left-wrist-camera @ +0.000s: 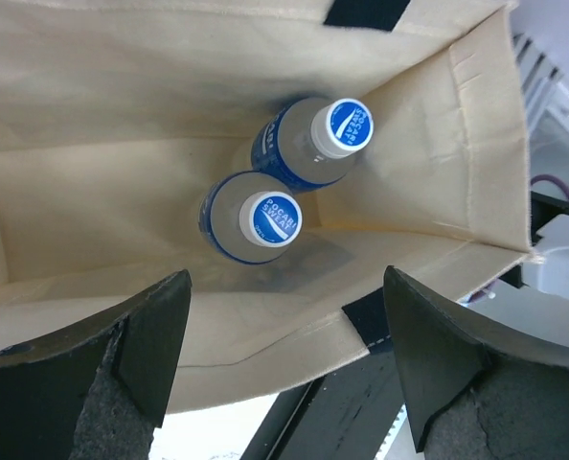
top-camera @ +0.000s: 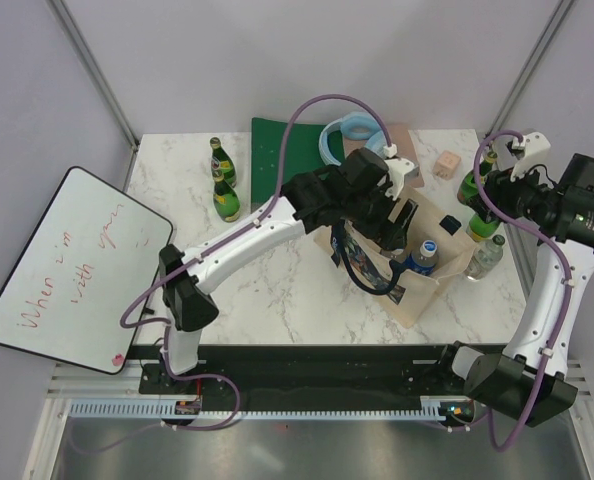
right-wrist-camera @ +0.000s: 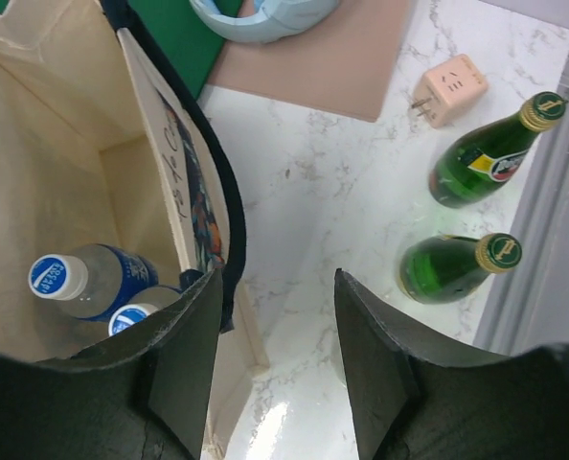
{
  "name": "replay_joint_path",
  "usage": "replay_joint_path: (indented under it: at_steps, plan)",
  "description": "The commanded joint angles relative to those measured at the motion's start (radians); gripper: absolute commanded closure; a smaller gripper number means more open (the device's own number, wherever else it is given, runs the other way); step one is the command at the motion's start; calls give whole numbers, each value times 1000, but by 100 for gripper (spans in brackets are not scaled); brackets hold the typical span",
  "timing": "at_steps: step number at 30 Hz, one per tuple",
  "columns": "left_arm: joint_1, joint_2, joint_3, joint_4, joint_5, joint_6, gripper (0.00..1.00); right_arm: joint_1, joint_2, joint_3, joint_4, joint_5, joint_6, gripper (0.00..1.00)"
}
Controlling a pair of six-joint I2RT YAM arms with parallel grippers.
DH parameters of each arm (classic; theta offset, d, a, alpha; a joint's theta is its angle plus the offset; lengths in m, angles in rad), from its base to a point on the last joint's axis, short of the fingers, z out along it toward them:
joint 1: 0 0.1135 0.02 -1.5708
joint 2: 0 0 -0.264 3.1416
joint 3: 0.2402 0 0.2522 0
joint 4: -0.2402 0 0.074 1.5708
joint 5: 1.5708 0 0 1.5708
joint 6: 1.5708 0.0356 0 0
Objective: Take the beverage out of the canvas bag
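The beige canvas bag (top-camera: 418, 296) stands open at the right middle of the table. Inside it (left-wrist-camera: 122, 77) two beverage bottles with white-and-blue caps stand side by side, one nearer (left-wrist-camera: 265, 218) and one farther (left-wrist-camera: 342, 126). My left gripper (left-wrist-camera: 286, 273) hovers open over the bag's mouth and near rim, holding nothing. My right gripper (right-wrist-camera: 279, 273) is open over bare table just right of the bag (right-wrist-camera: 64, 144), its left finger beside the dark strap. The two bottles (right-wrist-camera: 59, 276) also show from there.
Two green glass bottles (right-wrist-camera: 486, 158) (right-wrist-camera: 452, 268) and a clear bottle (top-camera: 485, 257) stand right of the bag. A pink plug adapter (right-wrist-camera: 452, 88), pink board (right-wrist-camera: 332, 57), blue ring (top-camera: 342, 135) and green mat (top-camera: 272, 155) lie behind. Two green bottles (top-camera: 222, 180) and a whiteboard (top-camera: 72, 265) are at left.
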Motion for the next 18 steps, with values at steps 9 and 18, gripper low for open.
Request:
replay_joint_path:
  at_steps: [9,18]
  plan:
    - [-80,119,120,-92,-176,-13,15,34,2,25,-6,-82,59,43]
    - [-103,185,158,-114,-302,-39,17,54,-6,13,18,-91,98,43]
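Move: The left Pocari Sweat bottle stands upright in the canvas bag about 3 cm to the left hand's right and level with it fore and aft; its middle is some 17 cm below the hand and its cap about 8 cm below. The second Pocari Sweat bottle is 6 cm farther right and 1 cm nearer the base. The bag's dark handle loops roughly 9 cm back. From the right hand, the left bottle lies about 13 cm left, 6 cm back and 21 cm below. No touch can be seen yet: the left hand sinks about 6 cm into the bag, easing a little to the right, its open fingers coming down to the cap of the left Pocari Sweat bottle while the wrist tips them some 10 degrees more steeply downward. The right hand, empty and half open, drifts about 2 cm left towards the bag at unchanged height. ##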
